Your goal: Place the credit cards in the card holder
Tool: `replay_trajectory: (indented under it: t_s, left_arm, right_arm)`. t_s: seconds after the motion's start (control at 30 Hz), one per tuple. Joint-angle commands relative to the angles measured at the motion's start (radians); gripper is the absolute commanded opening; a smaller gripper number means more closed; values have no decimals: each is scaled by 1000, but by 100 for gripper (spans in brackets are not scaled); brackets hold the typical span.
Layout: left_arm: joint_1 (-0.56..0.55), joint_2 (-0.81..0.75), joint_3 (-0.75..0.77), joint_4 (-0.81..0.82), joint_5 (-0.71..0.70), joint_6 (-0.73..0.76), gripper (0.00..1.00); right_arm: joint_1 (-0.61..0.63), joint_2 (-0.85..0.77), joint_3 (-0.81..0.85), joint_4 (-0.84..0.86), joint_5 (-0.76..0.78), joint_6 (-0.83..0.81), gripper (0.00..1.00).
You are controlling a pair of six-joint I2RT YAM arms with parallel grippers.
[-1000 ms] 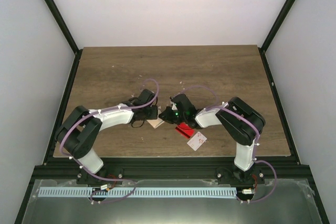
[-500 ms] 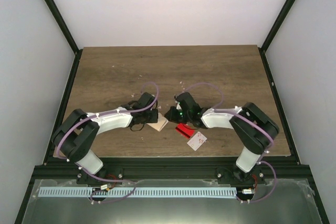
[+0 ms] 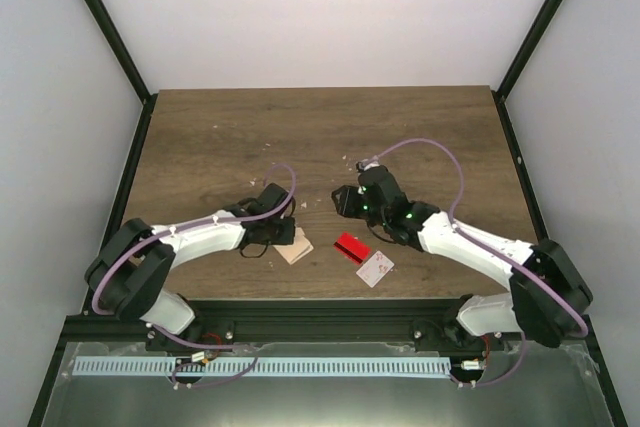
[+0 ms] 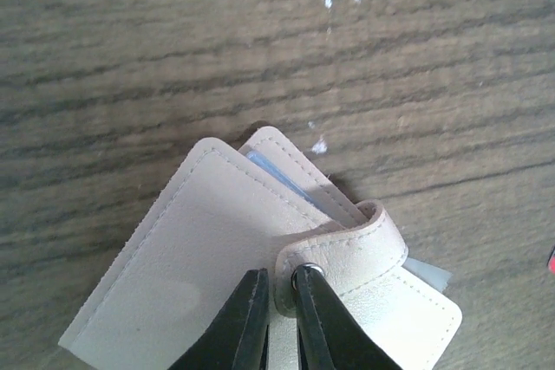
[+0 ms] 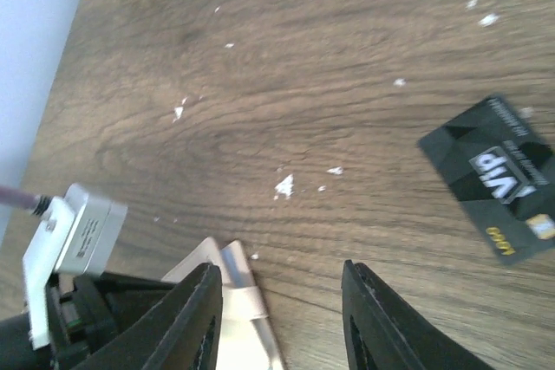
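Observation:
The beige card holder (image 4: 208, 249) lies flat on the table (image 3: 296, 247), its tab curled over and a blue card edge (image 4: 279, 171) showing in its mouth. My left gripper (image 4: 277, 276) is nearly shut, with the end of the tab and its snap at the fingertips, not pinched; the overhead view shows this gripper (image 3: 288, 235) at the holder's left. My right gripper (image 5: 279, 270) is open and empty, raised over bare wood, its left finger above the holder's corner (image 5: 234, 288). A red card (image 3: 350, 246) and a white card (image 3: 375, 268) lie right of the holder. A black card (image 5: 499, 179) lies farther off.
Small white flecks (image 5: 284, 185) are scattered on the wood. The right arm (image 3: 470, 247) stretches low across the near right of the table, just behind the red and white cards. The table's front edge (image 3: 320, 297) runs close below the cards.
My right gripper has drawn back from the holder, up and to the right, and opened. My left arm has stretched lower, and the holder has shifted slightly toward the front edge.

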Motion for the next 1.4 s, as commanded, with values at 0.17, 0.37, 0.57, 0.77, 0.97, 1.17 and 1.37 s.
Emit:
replay_trajectory:
  t_s: [0.17,0.37,0.57,0.77,0.97,1.17,1.37]
  left_arm:
    - [-11,-69,-42,-161,5,-13,17]
    - [-15,-149,-35,-196,0,-23,24]
    - [-19,-267,-27,-243,17,-36,28]
    - [-19,-424,-16,-284,-12,-54,31]
    - [-18,-624,43,-339,-236,-45,67]
    - [-16,-766,61,-354,-422,-63,100]
    - [-16,-846,78,-371,-539,-36,100]
  right_arm:
    - [-22,-145,-29,-125,206,-30,57]
    - [-22,-193,-55,-148,258,-16,84]
    - [-22,-222,-56,-172,331,-14,95]
    - [-22,-261,-67,-146,396,-47,100]
    - [-22,-305,-36,-138,380,-172,100]
    - [-22,-440,-66,-132,391,-265,100]
    - [-22,-552,-108,-125,372,-336,100]
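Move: The left fingertips are down at the snap of the closed card holder, whose middle lies about 2 cm back and 1 cm left of that hand, some 1 cm below it. Still from the left hand, the red card is roughly 15 cm right and 3 cm back, the white card 21 cm right and 8 cm back, the black card 16 cm right and 10 cm ahead. From the raised right hand, the card holder lies some 12 cm left, 7 cm back and 13 cm below. Back and slightly left, the left hand first drags the card holder on by its strap, about 3 cm, then comes free and climbs some 20 cm while swinging left, fingers opening wide and tilting up about 30 degrees. The right hand, already clear, moves right and up about 10 cm each way, away from the holder, opening fully as its fingers tip upward. ##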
